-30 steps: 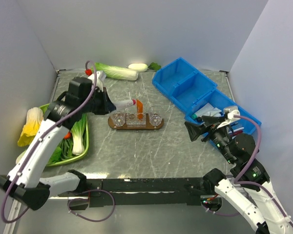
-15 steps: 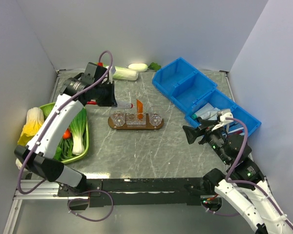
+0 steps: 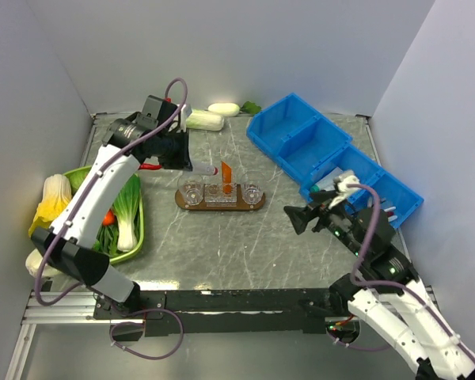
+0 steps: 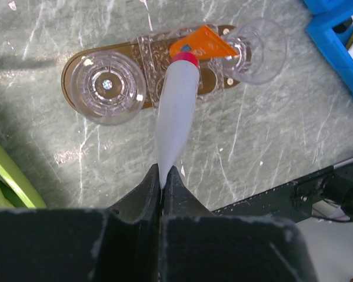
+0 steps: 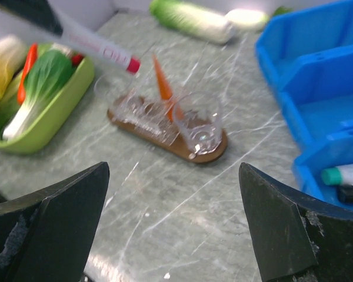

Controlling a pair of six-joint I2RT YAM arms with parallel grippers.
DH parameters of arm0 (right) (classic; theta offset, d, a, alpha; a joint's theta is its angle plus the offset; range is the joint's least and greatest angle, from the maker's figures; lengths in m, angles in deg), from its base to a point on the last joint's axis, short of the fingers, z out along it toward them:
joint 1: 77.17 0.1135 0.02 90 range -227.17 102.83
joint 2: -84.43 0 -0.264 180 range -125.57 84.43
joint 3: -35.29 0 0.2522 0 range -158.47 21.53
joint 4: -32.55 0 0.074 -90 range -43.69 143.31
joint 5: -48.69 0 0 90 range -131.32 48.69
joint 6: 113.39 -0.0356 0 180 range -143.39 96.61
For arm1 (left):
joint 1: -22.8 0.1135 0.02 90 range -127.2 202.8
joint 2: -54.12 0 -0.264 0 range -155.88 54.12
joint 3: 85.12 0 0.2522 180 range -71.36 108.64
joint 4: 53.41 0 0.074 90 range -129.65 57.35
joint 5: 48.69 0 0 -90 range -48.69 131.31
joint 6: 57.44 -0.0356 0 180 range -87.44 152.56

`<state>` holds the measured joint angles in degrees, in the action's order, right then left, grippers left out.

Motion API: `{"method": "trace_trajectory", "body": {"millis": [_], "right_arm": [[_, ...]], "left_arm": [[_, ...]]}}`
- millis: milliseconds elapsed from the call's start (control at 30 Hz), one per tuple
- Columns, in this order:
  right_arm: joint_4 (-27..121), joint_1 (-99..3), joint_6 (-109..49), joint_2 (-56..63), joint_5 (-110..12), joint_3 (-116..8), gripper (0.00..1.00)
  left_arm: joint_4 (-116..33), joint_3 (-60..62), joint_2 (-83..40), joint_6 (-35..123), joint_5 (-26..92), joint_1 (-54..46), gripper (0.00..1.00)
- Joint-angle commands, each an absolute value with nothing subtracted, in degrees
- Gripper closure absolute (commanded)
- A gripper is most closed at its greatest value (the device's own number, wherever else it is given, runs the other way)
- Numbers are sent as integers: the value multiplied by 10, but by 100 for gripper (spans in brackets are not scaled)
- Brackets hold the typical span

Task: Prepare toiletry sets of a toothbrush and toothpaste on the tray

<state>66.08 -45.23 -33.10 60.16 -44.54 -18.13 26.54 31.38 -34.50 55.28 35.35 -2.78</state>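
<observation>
The dark-brown tray lies mid-table with clear cups on it. The orange toothpaste stands tilted in the middle cup; it also shows in the left wrist view and the right wrist view. My left gripper is shut on the flat end of a white tube with a red cap, held above the tray, cap near the toothpaste. My right gripper is open and empty above the table right of the tray. I see no toothbrush.
A green dish of vegetables sits at the left. Blue bins stand at the right, with tubes in the near one. A cabbage and a white vegetable lie at the back wall.
My left arm has turned a little, keeping the white tube over the tray. My right gripper has moved left from the blue bin toward the tray.
</observation>
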Motion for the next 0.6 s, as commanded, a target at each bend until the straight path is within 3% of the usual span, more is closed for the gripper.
{"method": "trace_trajectory", "body": {"millis": [0,267,567], "right_arm": [[613,-453,-304,536,-559,-215,3],[454,-430,-310,429,-730,-232,5],[450,-290,-219,293,-668,-288,6]], "left_arm": [[265,291,-275,533,317,-31,99],[276,201,-205,538,272,-110,99],[264,150,-156,541,223,-135,99]]}}
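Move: My left hand holds the white toothpaste. The open right gripper it is being brought to is about 11 cm back, 28 cm to the right, at much the same height. From my right hand the tube's middle is some 13 cm ahead, 25 cm left and 5 cm lower. The tray's middle lies about 19 cm ahead and 21 cm left, 24 cm below; its right-hand cup is 10 cm nearer on the left, and the orange tube stands 2 cm beyond and 2 cm right of that middle. I bring both hands together in front of the tray. My right hand sweeps about 14 cm left, turning some 35 degrees counter-clockwise until its still wide-open fingers point mostly left, towards the toothpaste's red cap. My left hand keeps its pinch on the tube and draws back about 12 cm, turning slightly clockwise. ##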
